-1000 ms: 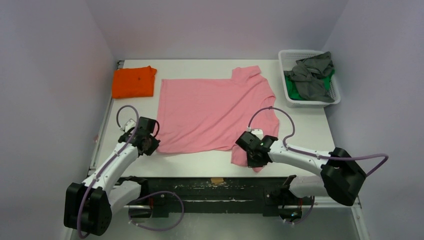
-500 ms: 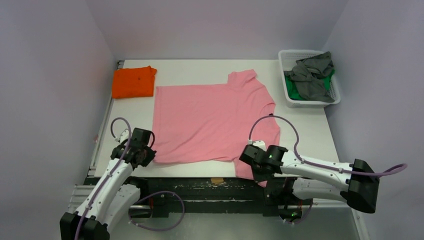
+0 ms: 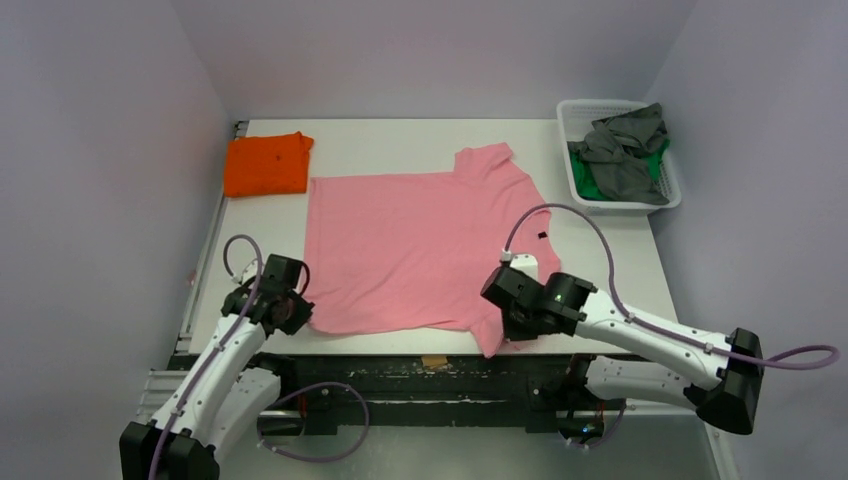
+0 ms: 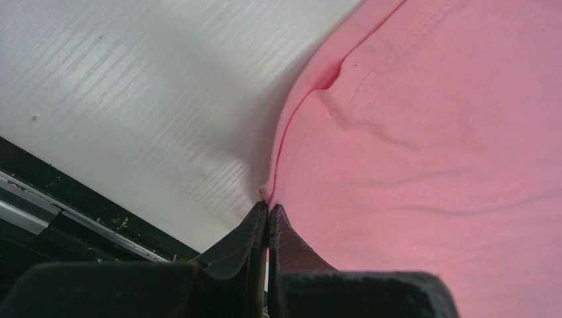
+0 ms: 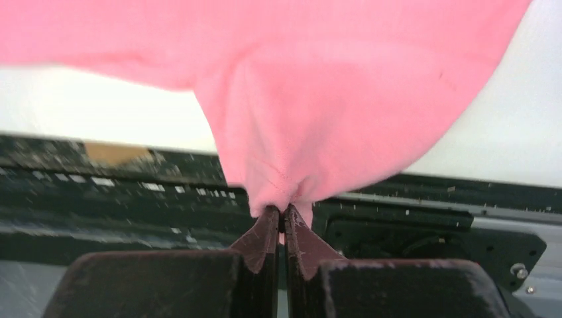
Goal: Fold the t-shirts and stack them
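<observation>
A light pink t-shirt (image 3: 410, 240) lies spread flat across the middle of the table. My left gripper (image 3: 300, 315) is shut on its near left hem corner (image 4: 268, 192), close to the table's front edge. My right gripper (image 3: 500, 335) is shut on the near right sleeve, and that pinched cloth (image 5: 285, 199) hangs out over the dark front rail. A folded bright orange t-shirt (image 3: 265, 163) rests at the far left. Grey t-shirts (image 3: 625, 150) and a green one (image 3: 595, 185) lie crumpled in a basket.
The white basket (image 3: 680, 195) stands at the far right of the table. The black front rail (image 3: 430, 365) runs along the near edge below both grippers. Purple walls close in on the left, back and right.
Both grippers have drawn the pink t-shirt toward the near edge and slightly left. The right gripper closed on the sleeve and now holds it over the front rail.
</observation>
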Controlling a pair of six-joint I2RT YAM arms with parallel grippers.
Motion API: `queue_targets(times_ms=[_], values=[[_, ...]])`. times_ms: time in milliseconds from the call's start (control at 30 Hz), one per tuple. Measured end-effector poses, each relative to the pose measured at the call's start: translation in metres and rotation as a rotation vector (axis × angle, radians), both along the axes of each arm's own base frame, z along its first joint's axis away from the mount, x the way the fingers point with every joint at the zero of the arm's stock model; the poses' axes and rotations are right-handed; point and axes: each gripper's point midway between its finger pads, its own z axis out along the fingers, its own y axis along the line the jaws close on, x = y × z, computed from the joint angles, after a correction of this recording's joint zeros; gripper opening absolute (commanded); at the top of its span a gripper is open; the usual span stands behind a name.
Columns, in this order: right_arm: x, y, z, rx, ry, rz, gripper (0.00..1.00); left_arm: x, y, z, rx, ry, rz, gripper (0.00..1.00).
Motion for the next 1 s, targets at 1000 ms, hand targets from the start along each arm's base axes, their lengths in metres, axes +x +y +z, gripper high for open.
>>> queue_targets(times_ms=[1000], values=[[0.256, -0.026, 0.038, -0.086, -0.199, -0.183, 0.00, 0.131, 0.001, 0.029, -0.043, 0.072, 0.117, 0.00]])
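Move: Each hand already holds the near side of the pink t-shirt. The left hand's goal, the far hem corner, lies about 34 cm ahead and 2 cm right, some 4 cm lower, with the folded orange shirt 38 cm ahead and 12 cm left. From the right hand, the far sleeve is roughly 42 cm ahead, 4 cm left and 8 cm down; the collar tag is 23 cm ahead and 8 cm right, the basket 40 cm ahead and 29 cm right. Forward over the spread t-shirt, both hands keep their pinch and carry its near side towards the far side. The right hand sweeps some 26 cm, rising about 6 cm before sinking a little, its fingers tipping outward and turning slightly clockwise. The left goes about 13 cm at half that speed, rising 3 cm early and then staying nearly level. ##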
